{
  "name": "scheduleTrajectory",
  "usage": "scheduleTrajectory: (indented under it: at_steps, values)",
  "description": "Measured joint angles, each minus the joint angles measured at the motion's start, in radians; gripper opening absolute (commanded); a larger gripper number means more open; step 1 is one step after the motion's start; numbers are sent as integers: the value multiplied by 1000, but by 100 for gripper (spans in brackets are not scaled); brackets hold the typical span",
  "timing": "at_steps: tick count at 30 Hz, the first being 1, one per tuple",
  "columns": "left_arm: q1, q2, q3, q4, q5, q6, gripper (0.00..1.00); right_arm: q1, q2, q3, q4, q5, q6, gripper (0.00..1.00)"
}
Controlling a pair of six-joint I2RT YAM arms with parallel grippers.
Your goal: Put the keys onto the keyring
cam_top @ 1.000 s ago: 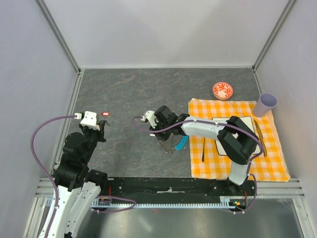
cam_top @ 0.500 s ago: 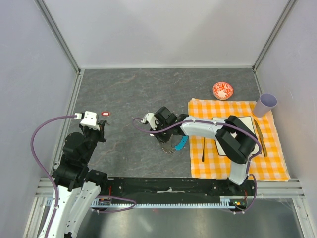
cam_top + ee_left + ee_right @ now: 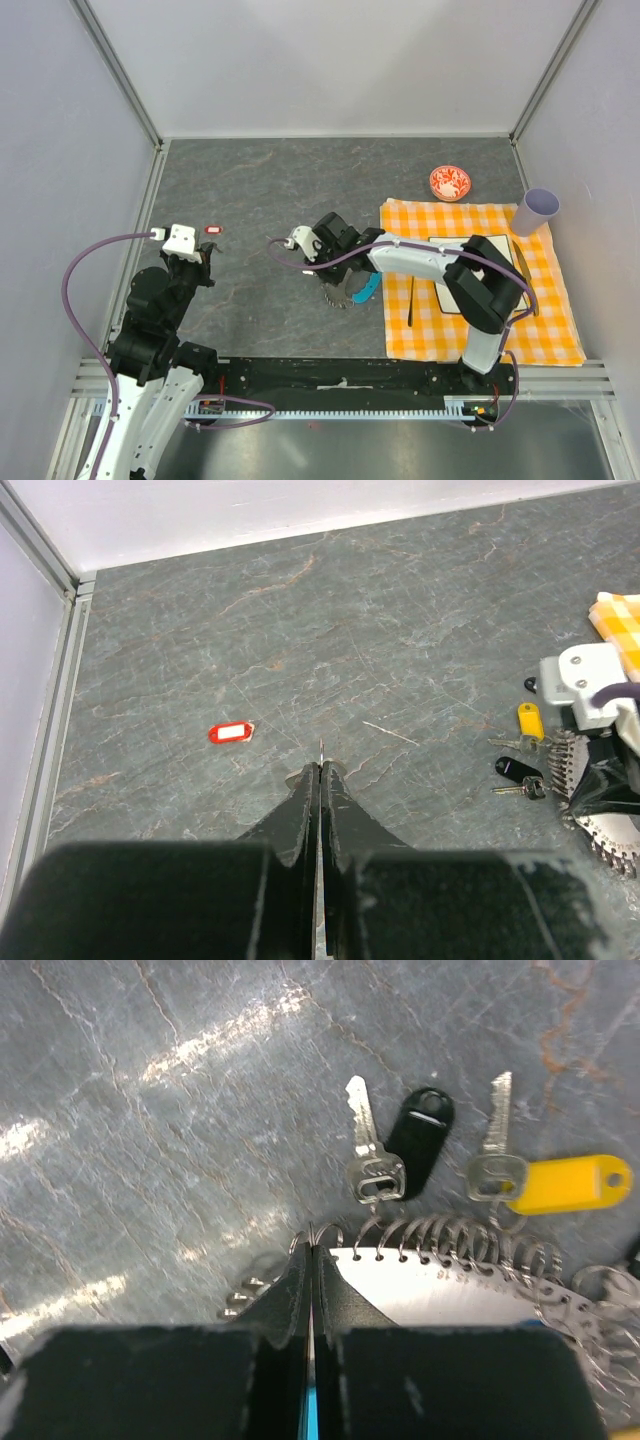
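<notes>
The keyring (image 3: 470, 1290) is a pale plate edged with many small wire loops, with a cyan strap (image 3: 367, 289) on it. My right gripper (image 3: 311, 1250) is shut on its left end, cyan showing between the fingers. Two keys lie just beyond the loops, one (image 3: 372, 1155) with a black tag and one (image 3: 495, 1150) with a yellow tag (image 3: 565, 1182). In the left wrist view the same keys (image 3: 520, 780) lie beside the keyring (image 3: 590, 805). My left gripper (image 3: 321, 767) is shut at the far left, apart from them, with a thin metal sliver poking from its tips.
A red tag (image 3: 230, 732) lies on the grey table (image 3: 250, 190) just ahead of the left gripper (image 3: 203, 257). An orange checked cloth (image 3: 540, 330) at the right carries dark cutlery (image 3: 411, 300). A red-and-white bowl (image 3: 450, 183) and a lilac cup (image 3: 540, 208) stand behind it.
The right gripper's fingers have closed on the keyring's left end. The left arm has not moved.
</notes>
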Motion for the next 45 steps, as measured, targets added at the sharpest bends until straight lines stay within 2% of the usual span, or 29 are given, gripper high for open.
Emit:
scheduleTrajectory:
  at_steps: [5, 10, 15, 21, 25, 35, 45]
  values:
    - [0, 0, 0, 0, 0, 0, 2, 16, -103, -21, -6, 67, -78, 0]
    - [0, -7, 0, 0, 0, 0, 2, 68, -215, -105, 94, 150, -207, 0]
    - [0, -9, 0, 2, 0, 0, 2, 89, -220, -168, 172, 154, -267, 0]
    - [0, -11, -2, 4, 0, 0, 2, 89, -179, -221, 256, 113, -253, 1]
    - [0, -11, -3, 6, 0, 0, 2, 89, -138, -244, 284, 95, -224, 9]
    - [0, -11, -5, 7, 1, 0, 2, 90, -119, -245, 260, 67, -164, 39]
    - [0, -11, -5, 7, 2, 0, 2, 90, -136, -245, 197, 60, -139, 41]
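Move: The keyring's metal plate lies under and beside the shut right fingers, its middle about 4 cm to their right, 3 cm ahead and 2 cm below; they are at its left rim, seemingly on a ring. At that height, the black key tag lies some 4 cm ahead and 3 cm left, the yellow tag about 9 cm straight ahead, and the turquoise label 10 cm right and 2 cm back. From the left hand the keyring is roughly 28 cm right, 5 cm ahead and 24 cm down. The keyring's rim, where the right fingers are already shut, is the start of a quick pull about 6 cm up, the fingertips swinging forward some 20 degrees. The hand then sinks about 7 cm and eases back 3 cm to the rings at the plate's left end, partly undoing the tilt; near the bottom its fingers open to under half. ##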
